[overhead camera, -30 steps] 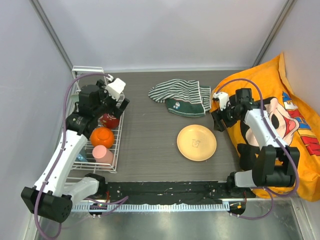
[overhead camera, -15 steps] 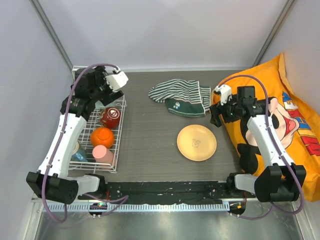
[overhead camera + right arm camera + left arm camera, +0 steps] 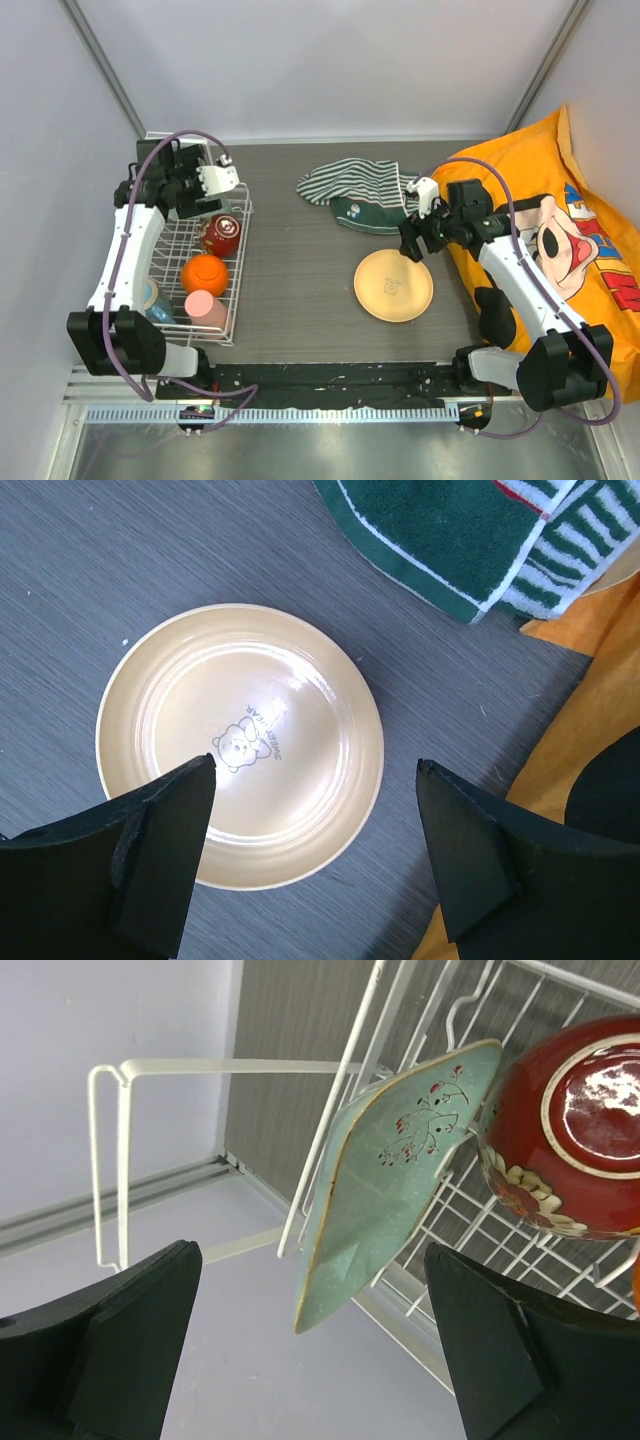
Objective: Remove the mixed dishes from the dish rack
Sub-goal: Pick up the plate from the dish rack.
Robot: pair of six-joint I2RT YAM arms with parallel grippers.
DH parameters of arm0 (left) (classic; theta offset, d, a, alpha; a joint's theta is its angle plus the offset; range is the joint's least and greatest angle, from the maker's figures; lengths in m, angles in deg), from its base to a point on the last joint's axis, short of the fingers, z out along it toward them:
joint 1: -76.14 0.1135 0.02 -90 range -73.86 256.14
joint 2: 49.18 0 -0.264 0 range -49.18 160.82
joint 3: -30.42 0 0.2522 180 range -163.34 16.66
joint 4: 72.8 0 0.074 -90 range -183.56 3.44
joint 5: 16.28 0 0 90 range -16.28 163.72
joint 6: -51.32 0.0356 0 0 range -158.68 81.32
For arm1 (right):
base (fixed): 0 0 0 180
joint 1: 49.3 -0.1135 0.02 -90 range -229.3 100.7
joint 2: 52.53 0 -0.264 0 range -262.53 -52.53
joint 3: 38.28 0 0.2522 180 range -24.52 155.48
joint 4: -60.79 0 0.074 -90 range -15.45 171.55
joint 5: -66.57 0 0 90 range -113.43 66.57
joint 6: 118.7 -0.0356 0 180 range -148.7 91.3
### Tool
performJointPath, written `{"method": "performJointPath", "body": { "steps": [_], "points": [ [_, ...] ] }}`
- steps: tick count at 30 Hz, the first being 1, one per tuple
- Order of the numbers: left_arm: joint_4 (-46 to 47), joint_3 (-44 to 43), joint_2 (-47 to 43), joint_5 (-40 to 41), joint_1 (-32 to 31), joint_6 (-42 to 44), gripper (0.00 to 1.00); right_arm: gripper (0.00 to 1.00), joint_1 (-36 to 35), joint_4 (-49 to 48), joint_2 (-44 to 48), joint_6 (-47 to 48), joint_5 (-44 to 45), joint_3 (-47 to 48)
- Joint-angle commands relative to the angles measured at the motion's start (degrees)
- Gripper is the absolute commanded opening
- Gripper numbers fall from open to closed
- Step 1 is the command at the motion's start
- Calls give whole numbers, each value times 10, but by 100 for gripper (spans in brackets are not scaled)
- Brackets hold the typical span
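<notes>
The white wire dish rack (image 3: 178, 245) stands at the left. It holds a dark red bowl (image 3: 220, 236), an orange mug (image 3: 204, 273) and a pink cup (image 3: 205, 308). My left gripper (image 3: 195, 195) hovers open over the rack's far end. In the left wrist view a pale green tray (image 3: 400, 1175) stands on edge against the wires, beside the dark red bowl (image 3: 575, 1140). Its lower corner lies between my fingers, touching neither. The tan plate (image 3: 393, 285) lies flat on the table. My right gripper (image 3: 410, 245) hangs open above the plate (image 3: 240, 745), holding nothing.
A striped green-white cloth (image 3: 360, 190) lies behind the plate. A big orange bag (image 3: 560, 250) fills the right side, under the right arm. The rack's tall upright wire frame (image 3: 110, 1160) is close to the left wall.
My left gripper has pulled back from the red bowl toward the rack's far left end. My right gripper has swung left from the orange bag to over the plate and opened wider.
</notes>
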Motion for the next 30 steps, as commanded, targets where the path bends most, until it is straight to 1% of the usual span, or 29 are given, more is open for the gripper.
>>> {"method": "performJointPath", "body": {
  "steps": [1, 6, 13, 16, 17, 18, 22, 23, 28, 29, 30],
  "points": [
    [-3, -18, 22, -31, 11, 61, 99, 85, -9, -30, 7, -13, 16, -10],
    [-7, -34, 67, -17, 13, 83, 98, 85, -10, -36, 12, -11, 17, -22],
    [11, -44, 103, -11, 18, 109, 96, 85, -11, -36, 5, -9, 17, -29],
    [12, -50, 119, -7, 19, 124, 93, 85, -11, -36, 4, -6, 21, -31],
    [7, -54, 121, -6, 19, 129, 91, 85, -11, -37, 2, -6, 21, -32],
    [4, -61, 132, -3, 19, 134, 85, 85, -11, -37, 2, -4, 21, -32],
    [-4, -75, 153, 8, 20, 143, 73, 85, -10, -37, -1, -4, 23, -34],
    [-5, -78, 156, 8, 20, 144, 68, 85, -10, -38, 0, -4, 23, -34],
    [-16, -88, 170, 11, 20, 149, 62, 85, -11, -41, -2, 0, 27, -39],
    [-17, -87, 171, 12, 20, 149, 58, 85, -11, -40, -2, 0, 28, -39],
    [-18, -88, 171, 13, 19, 149, 56, 85, -11, -41, -4, 1, 28, -40]
  ]
}}
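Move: The green plate stands on edge in the rack, its middle about 6 cm ahead of the left hand, straight in line sideways and roughly 13 cm below. The upturned red bowl is about 9 cm nearer the robot than the plate and 6 cm to its right; the orange bowl lies some 13 cm back from the left hand and 3 cm to its right, both low. From the right hand the green plate is about 52 cm left, 15 cm ahead and slightly lower. Down and forward, some 7 cm down and 5 cm out with a slight drift left, the left hand reaches to the green plate's upper rim, tilting about 10 degrees. It sinks quickest at first; over the second half its wide-open fingers close by some 40 percent, one on each face of the rim, not yet shut. The right hand sinks about 2 cm towards the yellow plate, fingers staying open. ##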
